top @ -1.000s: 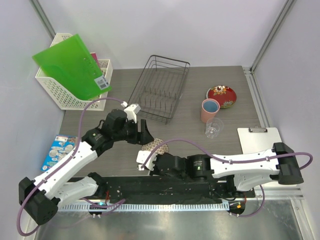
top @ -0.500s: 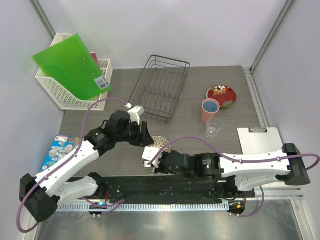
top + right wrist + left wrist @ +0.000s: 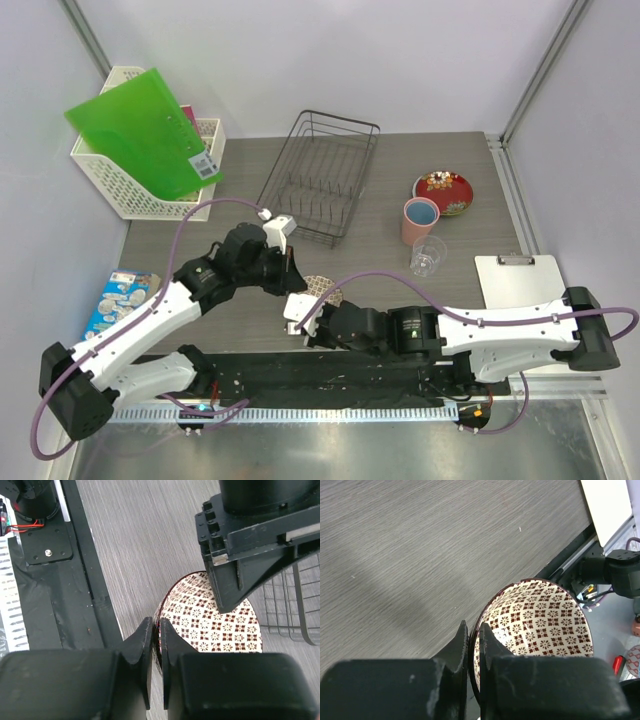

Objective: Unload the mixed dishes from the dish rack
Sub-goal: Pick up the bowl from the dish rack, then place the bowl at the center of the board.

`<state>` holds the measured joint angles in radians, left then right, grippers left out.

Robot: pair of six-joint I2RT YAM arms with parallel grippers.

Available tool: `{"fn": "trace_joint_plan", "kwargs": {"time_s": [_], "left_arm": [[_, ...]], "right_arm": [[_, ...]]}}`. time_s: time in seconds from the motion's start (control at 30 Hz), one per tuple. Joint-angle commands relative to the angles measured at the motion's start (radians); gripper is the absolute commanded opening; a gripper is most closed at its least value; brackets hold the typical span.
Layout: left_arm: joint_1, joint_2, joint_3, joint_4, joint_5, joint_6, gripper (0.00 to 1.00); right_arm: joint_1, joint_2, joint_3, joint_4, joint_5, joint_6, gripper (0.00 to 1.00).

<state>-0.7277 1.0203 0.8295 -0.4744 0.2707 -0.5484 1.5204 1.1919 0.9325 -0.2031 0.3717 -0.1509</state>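
The white bowl with a reddish pattern (image 3: 323, 290) (image 3: 540, 615) (image 3: 215, 622) hangs low over the table's near middle, between the two arms. My left gripper (image 3: 296, 272) (image 3: 473, 628) is shut on its rim, one finger inside and one outside. From the opposite side my right gripper (image 3: 306, 312) (image 3: 156, 623) is shut on the rim as well. The black wire dish rack (image 3: 320, 175) stands at the back centre with nothing showing in it. A pink cup (image 3: 419, 220) and a red patterned plate (image 3: 445, 190) stand to the right of the rack.
A clear plastic cup (image 3: 428, 255) stands just in front of the pink cup. A white clipboard (image 3: 520, 280) lies at the right edge. At the back left stands a white lattice basket (image 3: 110, 185) with a green folder (image 3: 145, 140). A blue packet (image 3: 118, 300) lies at the left.
My left gripper has moved slightly right and shut on the bowl's rim. The right gripper has kept its hold on the bowl and shifted a little right.
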Motion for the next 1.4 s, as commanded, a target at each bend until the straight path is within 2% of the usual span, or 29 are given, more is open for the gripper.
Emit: {"fn": "trace_joint_plan", "kwargs": {"time_s": [0.0,0.07,0.13,0.17,0.2,0.27,0.4,0.5,0.63,0.83,0.97,1.07,1.27,1.37], "left_arm": [[0.001,-0.034,0.014,-0.010,-0.068,-0.007,0.00],[0.001,-0.038,0.028,-0.012,-0.080,-0.007,0.00],[0.001,-0.034,0.045,-0.013,-0.096,-0.007,0.00],[0.001,-0.028,0.051,-0.013,-0.105,-0.011,0.00],[-0.001,-0.019,0.059,-0.015,-0.116,-0.013,0.00],[0.001,-0.003,0.086,-0.021,-0.137,-0.019,0.00],[0.001,0.043,0.132,-0.003,-0.177,-0.039,0.00],[0.001,0.099,0.166,0.034,-0.186,-0.053,0.00],[-0.028,0.243,0.209,0.095,-0.250,-0.058,0.00],[-0.121,0.395,0.205,0.298,-0.329,-0.100,0.00],[-0.148,0.463,0.149,0.616,-0.320,-0.148,0.00],[-0.185,0.523,0.146,0.733,-0.356,-0.133,0.00],[-0.194,0.696,0.220,0.758,-0.383,-0.137,0.00],[-0.193,0.774,0.275,0.715,-0.390,-0.142,0.00]], "right_arm": [[0.000,-0.009,0.028,0.054,0.052,0.031,0.28],[0.000,-0.012,0.028,0.050,0.058,0.043,0.42],[0.001,-0.020,0.025,0.048,0.064,0.065,0.47],[0.001,-0.038,0.023,0.047,0.065,0.071,0.62],[0.000,-0.046,0.025,0.050,0.072,0.079,0.72],[0.010,-0.070,0.040,0.047,0.087,0.120,0.79],[0.015,-0.231,0.042,0.120,0.228,0.200,0.80],[0.014,-0.375,-0.019,0.302,0.391,0.232,0.80],[0.014,-0.497,-0.125,0.465,0.518,0.182,0.81],[0.012,-0.522,-0.173,0.536,0.584,0.155,0.81],[0.014,-0.570,-0.222,0.620,0.595,0.129,0.81],[0.014,-0.613,-0.262,0.672,0.602,0.120,0.81],[0.014,-0.640,-0.314,0.703,0.605,0.128,0.81],[0.012,-0.643,-0.327,0.705,0.605,0.137,0.81]]}}
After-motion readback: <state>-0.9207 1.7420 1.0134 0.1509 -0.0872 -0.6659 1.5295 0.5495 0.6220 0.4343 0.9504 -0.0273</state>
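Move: The left hand already pinches the bowl's rim, its destination a bare patch of table about 10 cm ahead, 19 cm right and 15 cm below. From that hand, the glass stands roughly 16 cm ahead and 29 right, the pink cup 23 ahead and 28 right, and the dish rack's middle some 32 ahead and 6 right, all about 10 cm lower. The right hand still grips the rim too; the bowl's middle is about 5 cm ahead of it, level sideways, 2 cm lower. The right fingers open wide and let go of the bowl's rim, then that hand swings up and to the right, about 16 cm each way and a little forward, tipping its fingers up. The left hand keeps its pinch on the rim and, after easing slightly left, carries the bowl right, forward and down past the rack's near end towards the glass, some 14 cm sideways. ##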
